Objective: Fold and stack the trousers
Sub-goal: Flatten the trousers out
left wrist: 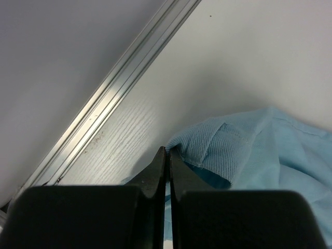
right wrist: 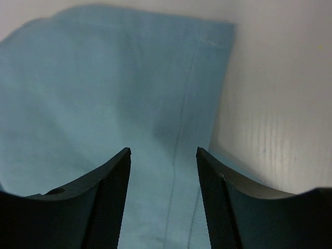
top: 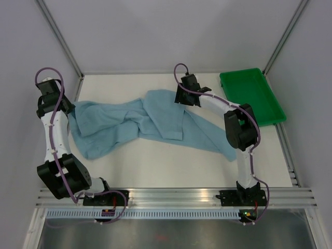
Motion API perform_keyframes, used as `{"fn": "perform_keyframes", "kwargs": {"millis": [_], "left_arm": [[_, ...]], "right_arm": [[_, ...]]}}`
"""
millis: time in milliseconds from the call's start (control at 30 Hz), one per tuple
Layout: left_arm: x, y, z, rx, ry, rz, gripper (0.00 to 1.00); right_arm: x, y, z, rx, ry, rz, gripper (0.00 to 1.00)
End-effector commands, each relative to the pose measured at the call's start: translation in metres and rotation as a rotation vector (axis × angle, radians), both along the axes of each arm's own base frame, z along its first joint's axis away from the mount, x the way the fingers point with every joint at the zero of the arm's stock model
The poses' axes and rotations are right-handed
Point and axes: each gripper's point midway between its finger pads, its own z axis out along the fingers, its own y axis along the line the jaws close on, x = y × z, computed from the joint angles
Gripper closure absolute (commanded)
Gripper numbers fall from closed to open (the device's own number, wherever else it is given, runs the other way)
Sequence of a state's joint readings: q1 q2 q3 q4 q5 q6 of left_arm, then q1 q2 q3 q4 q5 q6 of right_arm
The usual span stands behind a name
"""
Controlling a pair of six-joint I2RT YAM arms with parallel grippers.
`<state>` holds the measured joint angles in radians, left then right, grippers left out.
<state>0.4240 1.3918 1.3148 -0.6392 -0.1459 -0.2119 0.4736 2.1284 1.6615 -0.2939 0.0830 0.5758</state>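
The light blue trousers lie crumpled across the table, from the far left to the right of middle, with one leg folded back over the centre. My left gripper is at their left end. In the left wrist view its jaws are pressed together on a raised hem corner of the trousers. My right gripper hovers over the top edge of the folded leg. In the right wrist view it stands open above flat trousers cloth, with nothing between its fingers.
A green tray sits at the back right of the white table. An aluminium rail and grey wall run close along the left gripper's side. Grey walls enclose the back and both sides.
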Motion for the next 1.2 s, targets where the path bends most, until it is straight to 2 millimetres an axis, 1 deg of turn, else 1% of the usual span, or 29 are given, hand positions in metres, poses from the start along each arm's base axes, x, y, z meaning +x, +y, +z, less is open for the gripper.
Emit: {"fn": "perform_keyframes", "kwargs": {"millis": [0, 33, 100, 233, 267, 300, 333, 400, 467, 500, 533, 567, 600, 633, 667, 700, 767, 800, 833, 867, 900, 933, 967, 1000, 1033, 1067, 1100, 1133, 1167], "left_arm": [[0.003, 0.001, 0.019, 0.041, -0.07, -0.026, 0.98], [0.004, 0.0, 0.019, 0.039, -0.074, -0.03, 0.98], [0.005, -0.001, 0.018, 0.029, -0.076, -0.036, 0.98], [0.006, -0.003, 0.019, 0.025, -0.083, -0.044, 0.98], [0.006, -0.003, 0.02, 0.025, -0.085, -0.045, 0.98], [0.006, -0.003, 0.019, 0.022, -0.085, -0.046, 0.98], [0.006, -0.003, 0.019, 0.021, -0.083, -0.046, 0.98], [0.005, -0.004, 0.019, 0.023, -0.084, -0.044, 0.98], [0.005, -0.004, 0.019, 0.027, -0.082, -0.045, 0.98], [0.005, -0.004, 0.02, 0.027, -0.084, -0.045, 0.98], [0.005, -0.003, 0.02, 0.029, -0.086, -0.044, 0.98], [0.005, -0.003, 0.02, 0.029, -0.086, -0.044, 0.98], [0.005, -0.003, 0.02, 0.029, -0.086, -0.044, 0.98], [0.005, -0.003, 0.021, 0.03, -0.087, -0.045, 0.98], [0.006, -0.003, 0.021, 0.031, -0.086, -0.047, 0.98], [0.006, -0.003, 0.021, 0.031, -0.086, -0.046, 0.98], [0.006, -0.001, 0.023, 0.036, -0.087, -0.043, 0.98], [0.006, -0.001, 0.024, 0.04, -0.089, -0.041, 0.98], [0.006, 0.001, 0.025, 0.045, -0.087, -0.036, 0.98], [0.007, 0.003, 0.032, 0.06, -0.094, -0.026, 0.98], [0.007, 0.006, 0.034, 0.067, -0.092, -0.018, 0.98], [0.009, 0.009, 0.033, 0.072, -0.082, -0.015, 0.98], [0.009, 0.012, 0.041, 0.084, -0.086, -0.005, 0.98], [0.01, 0.014, 0.044, 0.089, -0.087, -0.001, 0.98], [0.011, 0.016, 0.046, 0.095, -0.086, -0.002, 0.98], [0.012, 0.019, 0.053, 0.106, -0.099, 0.002, 0.98], [0.012, 0.02, 0.056, 0.111, -0.103, 0.003, 0.98], [0.012, 0.023, 0.059, 0.121, -0.105, 0.007, 0.98], [0.012, 0.026, 0.064, 0.131, -0.111, 0.013, 0.98]], "right_arm": [[0.002, -0.02, -0.007, -0.105, 0.035, -0.054, 0.39], [0.003, -0.022, -0.009, -0.122, 0.038, -0.055, 0.38], [0.002, -0.029, -0.02, -0.166, 0.057, -0.067, 0.38], [0.007, -0.03, -0.047, -0.216, 0.083, -0.053, 0.38], [0.01, -0.03, -0.05, -0.221, 0.079, -0.05, 0.38], [0.014, -0.028, -0.048, -0.219, 0.068, -0.05, 0.39], [0.017, -0.028, -0.055, -0.223, 0.073, -0.054, 0.39], [0.024, -0.024, -0.053, -0.206, 0.058, -0.064, 0.4], [0.026, -0.02, -0.061, -0.196, 0.065, -0.064, 0.44], [0.028, -0.019, -0.063, -0.187, 0.065, -0.075, 0.56], [0.03, -0.018, -0.064, -0.179, 0.064, -0.08, 0.62], [0.033, -0.016, -0.062, -0.165, 0.048, -0.086, 0.71], [0.036, -0.016, -0.06, -0.16, 0.036, -0.096, 0.88], [0.036, -0.017, -0.059, -0.15, 0.029, -0.114, 0.98], [0.042, -0.017, -0.048, -0.142, -0.012, -0.135, 1.0], [0.045, -0.018, -0.041, -0.137, -0.033, -0.149, 1.0], [0.055, -0.029, -0.018, -0.161, -0.099, -0.207, 1.0], [0.059, -0.034, 0.008, -0.152, -0.148, -0.229, 1.0], [0.063, -0.039, 0.024, -0.157, -0.188, -0.244, 1.0], [0.068, -0.052, 0.04, -0.174, -0.224, -0.285, 1.0], [0.07, -0.061, 0.07, -0.161, -0.272, -0.316, 1.0], [0.071, -0.071, 0.085, -0.163, -0.297, -0.343, 1.0], [0.075, -0.091, 0.1, -0.168, -0.323, -0.393, 1.0], [0.072, -0.104, 0.126, -0.154, -0.358, -0.423, 1.0], [0.071, -0.116, 0.138, -0.149, -0.375, -0.452, 1.0], [0.07, -0.141, 0.143, -0.16, -0.377, -0.503, 1.0], [0.067, -0.156, 0.151, -0.159, -0.384, -0.531, 1.0], [0.06, -0.17, 0.173, -0.142, -0.415, -0.559, 1.0], [0.056, -0.196, 0.172, -0.158, -0.406, -0.609, 1.0]]}}
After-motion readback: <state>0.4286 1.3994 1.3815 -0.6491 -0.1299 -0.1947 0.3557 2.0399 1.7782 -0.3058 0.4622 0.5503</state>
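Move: The open right hand hovers over the top layer of the trousers. The stretch of its right edge to be pinched, just short of the far corner, lies about 3 cm ahead, 2 cm to the right and 7 cm below. At that same level, the lower leg's end is some 21 cm back and 22 cm right, and the green tray's middle roughly 3 cm ahead and 33 cm right. From the left hand, that edge is about 16 cm ahead, 48 cm right and 19 cm below. Down about 6 cm and slightly forward goes the open right hand onto the trousers' right edge, where the fingers shut and pinch the cloth; it then lifts some 16 cm while sweeping about 10 cm right towards the green tray and a little forward, turning clockwise and tipping its fingers up. The left hand keeps its pinch on the trousers' left end almost still, rising about 2 cm only at the very end. ##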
